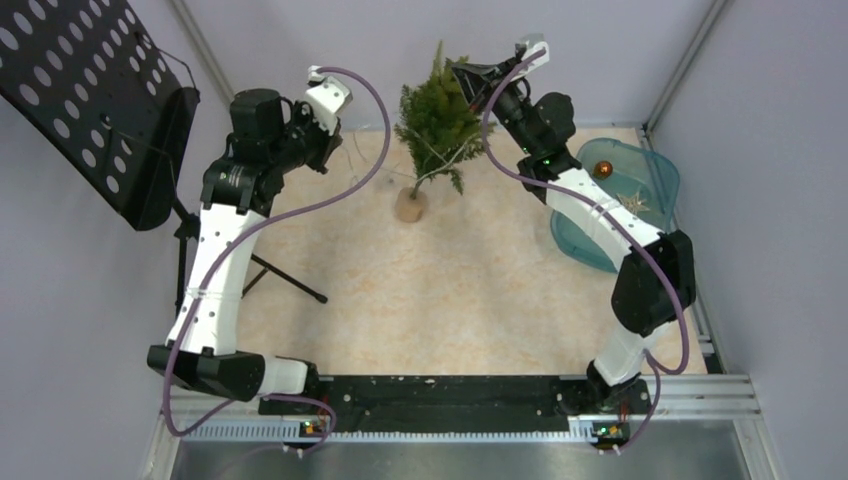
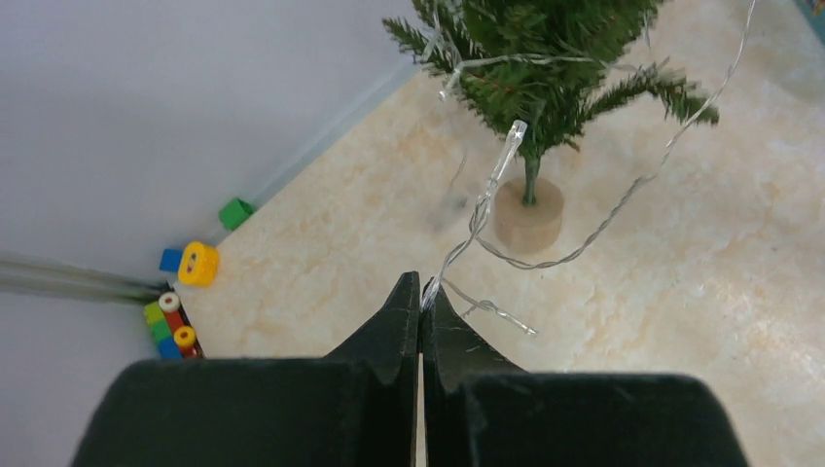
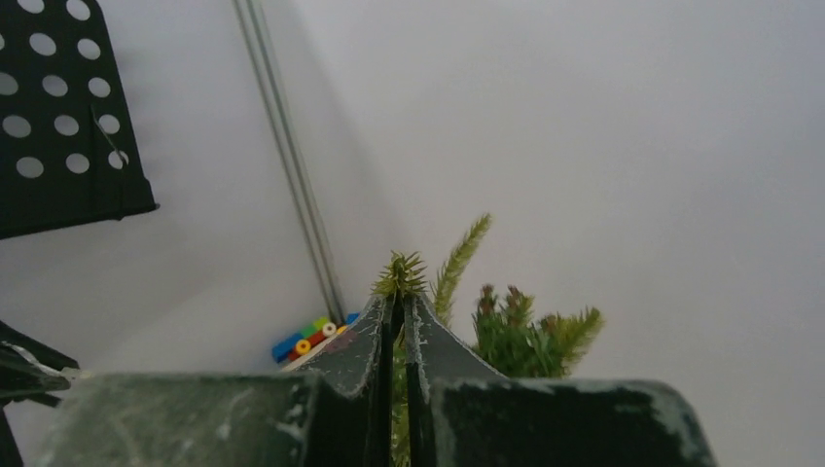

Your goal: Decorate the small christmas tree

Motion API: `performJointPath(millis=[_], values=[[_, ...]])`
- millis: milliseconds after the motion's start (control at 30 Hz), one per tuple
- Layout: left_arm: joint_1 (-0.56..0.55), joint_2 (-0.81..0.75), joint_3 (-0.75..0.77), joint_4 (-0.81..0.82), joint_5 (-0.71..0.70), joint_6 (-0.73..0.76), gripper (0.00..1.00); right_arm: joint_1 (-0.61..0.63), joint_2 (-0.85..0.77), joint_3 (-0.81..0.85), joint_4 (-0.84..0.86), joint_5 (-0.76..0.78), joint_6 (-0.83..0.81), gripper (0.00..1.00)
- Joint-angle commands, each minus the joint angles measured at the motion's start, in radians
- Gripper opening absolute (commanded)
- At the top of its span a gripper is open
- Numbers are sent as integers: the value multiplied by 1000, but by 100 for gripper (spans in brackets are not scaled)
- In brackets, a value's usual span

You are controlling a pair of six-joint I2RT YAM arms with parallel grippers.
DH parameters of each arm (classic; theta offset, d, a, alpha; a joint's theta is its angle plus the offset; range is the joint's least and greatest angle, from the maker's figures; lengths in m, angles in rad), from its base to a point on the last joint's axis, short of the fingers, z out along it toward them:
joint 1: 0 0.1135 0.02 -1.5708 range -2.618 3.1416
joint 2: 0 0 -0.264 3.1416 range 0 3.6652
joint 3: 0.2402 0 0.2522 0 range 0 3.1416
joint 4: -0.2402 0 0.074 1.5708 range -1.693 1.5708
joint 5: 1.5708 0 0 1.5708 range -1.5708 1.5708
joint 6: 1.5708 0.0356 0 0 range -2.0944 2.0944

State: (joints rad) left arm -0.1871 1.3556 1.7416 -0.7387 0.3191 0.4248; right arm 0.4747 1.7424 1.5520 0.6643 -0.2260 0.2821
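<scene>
The small christmas tree (image 1: 437, 120) stands at the back middle of the table on its round pale wooden base (image 1: 410, 205). A thin silver light string (image 2: 486, 195) hangs over its branches and loops past the base (image 2: 528, 214). My left gripper (image 2: 421, 292) is shut on one end of that string, left of the tree (image 2: 545, 58) and high over the table. My right gripper (image 3: 397, 304) is shut on an upper branch of the tree, and the branch tip (image 3: 400, 272) sticks out past the fingertips. From above, the right gripper (image 1: 458, 70) sits at the tree's top right.
A teal tray (image 1: 650, 160) at the right holds an orange bauble (image 1: 603, 169) and a straw star (image 1: 632, 203). A black perforated music stand (image 1: 90, 90) is at the far left. Coloured toy blocks (image 2: 190, 263) lie by the back wall.
</scene>
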Motion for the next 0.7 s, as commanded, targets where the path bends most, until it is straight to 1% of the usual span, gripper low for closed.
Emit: performJointPath(millis=[0,133,400,567,667], values=[[19,-53,-60,3,-12,42,0,33,-115,-30,105,-67,-34,0],[24,-59,-83,6,-20,52,0,46,-111,14,73,-113,-29,0],[41,-55,-93,46,-34,52,0,75,-82,172,-15,-197,-35,0],[41,-53,-171,90,-14,51,0,89,-86,146,-9,-259,-18,0],[41,-39,-202,132,-18,47,0,89,-105,93,13,-260,-4,0]])
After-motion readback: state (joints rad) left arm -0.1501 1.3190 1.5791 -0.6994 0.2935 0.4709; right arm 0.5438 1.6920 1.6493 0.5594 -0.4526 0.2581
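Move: The tree hangs tip-up from the right fingers, its middle about 20 cm below that hand, 3 cm back and 2 cm to the left. The left gripper, pinching the light string's end, is roughly 9 cm back, 13 cm left and 6 cm below the right hand. From the left hand the tree's middle lies some 7 cm ahead, 11 cm right and 14 cm lower; the string's small clear box dangles about 5 cm ahead, 3 cm right and 27 cm below. The tree, still pinched by its top in the right fingers, is carried back about 7 cm, left 4 cm and up 4 cm, the wrist turning some 15 degrees counter-clockwise. Meanwhile the left hand keeps its shut grip on the string's end, sinks nearly 5 cm, mostly at the start and again at the end, and shifts about 2 cm left, away from the trunk. ##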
